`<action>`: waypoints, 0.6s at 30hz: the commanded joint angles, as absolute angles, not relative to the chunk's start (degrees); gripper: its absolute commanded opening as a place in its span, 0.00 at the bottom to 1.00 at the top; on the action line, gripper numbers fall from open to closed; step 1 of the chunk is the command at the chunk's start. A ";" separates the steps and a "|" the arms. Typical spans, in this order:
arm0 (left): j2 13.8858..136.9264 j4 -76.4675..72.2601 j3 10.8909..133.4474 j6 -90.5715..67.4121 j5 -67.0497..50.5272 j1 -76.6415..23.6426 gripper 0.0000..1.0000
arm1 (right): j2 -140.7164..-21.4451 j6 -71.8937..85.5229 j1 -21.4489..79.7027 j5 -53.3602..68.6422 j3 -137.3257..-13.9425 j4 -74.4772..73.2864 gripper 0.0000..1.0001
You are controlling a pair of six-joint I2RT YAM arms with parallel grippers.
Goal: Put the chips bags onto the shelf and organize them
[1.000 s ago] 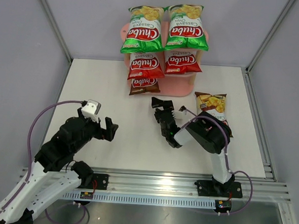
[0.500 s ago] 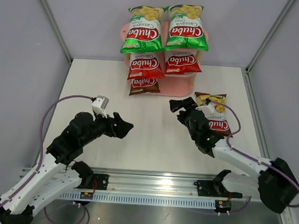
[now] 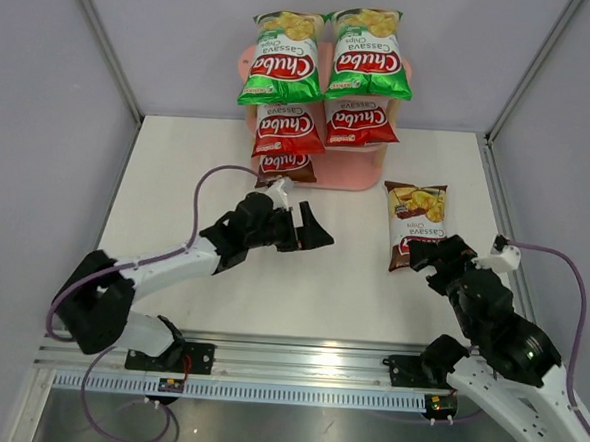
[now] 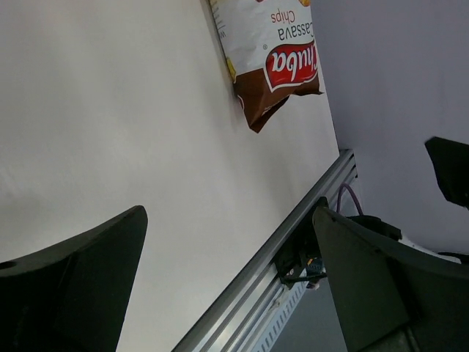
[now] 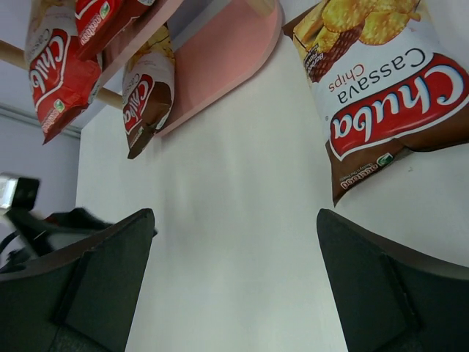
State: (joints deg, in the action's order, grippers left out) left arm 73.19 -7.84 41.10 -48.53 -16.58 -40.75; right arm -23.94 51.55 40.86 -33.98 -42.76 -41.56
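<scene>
The pink shelf (image 3: 356,173) stands at the back centre. Two green chips bags (image 3: 279,68) lie on its top board and two red ones (image 3: 288,128) on the middle board. A brown bag (image 3: 285,167) sits on the left of the bottom board. Another brown bag (image 3: 417,223) lies flat on the table to the shelf's right, also seen in the right wrist view (image 5: 388,95) and the left wrist view (image 4: 272,59). My right gripper (image 3: 435,258) (image 5: 234,286) is open and empty just short of that bag's near end. My left gripper (image 3: 309,232) (image 4: 227,279) is open and empty mid-table, pointing right.
An aluminium rail (image 3: 307,357) (image 4: 293,242) runs along the table's near edge. Grey enclosure walls close the back and both sides. The right half of the shelf's bottom board (image 5: 227,66) is bare. Purple cables trail from both arms.
My left arm has stretched forward and right to mid-table below the shelf. My right arm has swung back to the right, ending near the loose brown bag. Both grippers stayed open.
</scene>
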 commanded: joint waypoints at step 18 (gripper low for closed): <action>127.94 -17.93 88.49 -59.58 -16.69 -51.06 0.99 | -13.62 45.61 40.78 -32.96 -55.11 -57.74 0.99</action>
State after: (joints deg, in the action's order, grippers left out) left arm 124.27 -15.53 83.88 -57.56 -15.70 -50.87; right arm -14.41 46.87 40.86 -33.45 -52.84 -57.30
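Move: The last loose chips bag lies flat about 28 cm right of the left hand, some 11 cm ahead and 14 cm below it. The shelf's lowest deck is roughly 28 cm ahead of the left hand, hardly to its left, with a brown chips bag on it about 10 cm to the left. From the right hand, the loose bag is roughly 17 cm straight ahead and 20 cm lower. Left hand, open, sweeps some 20 cm right, also forward and down, towards the loose bag; right hand retreats. ##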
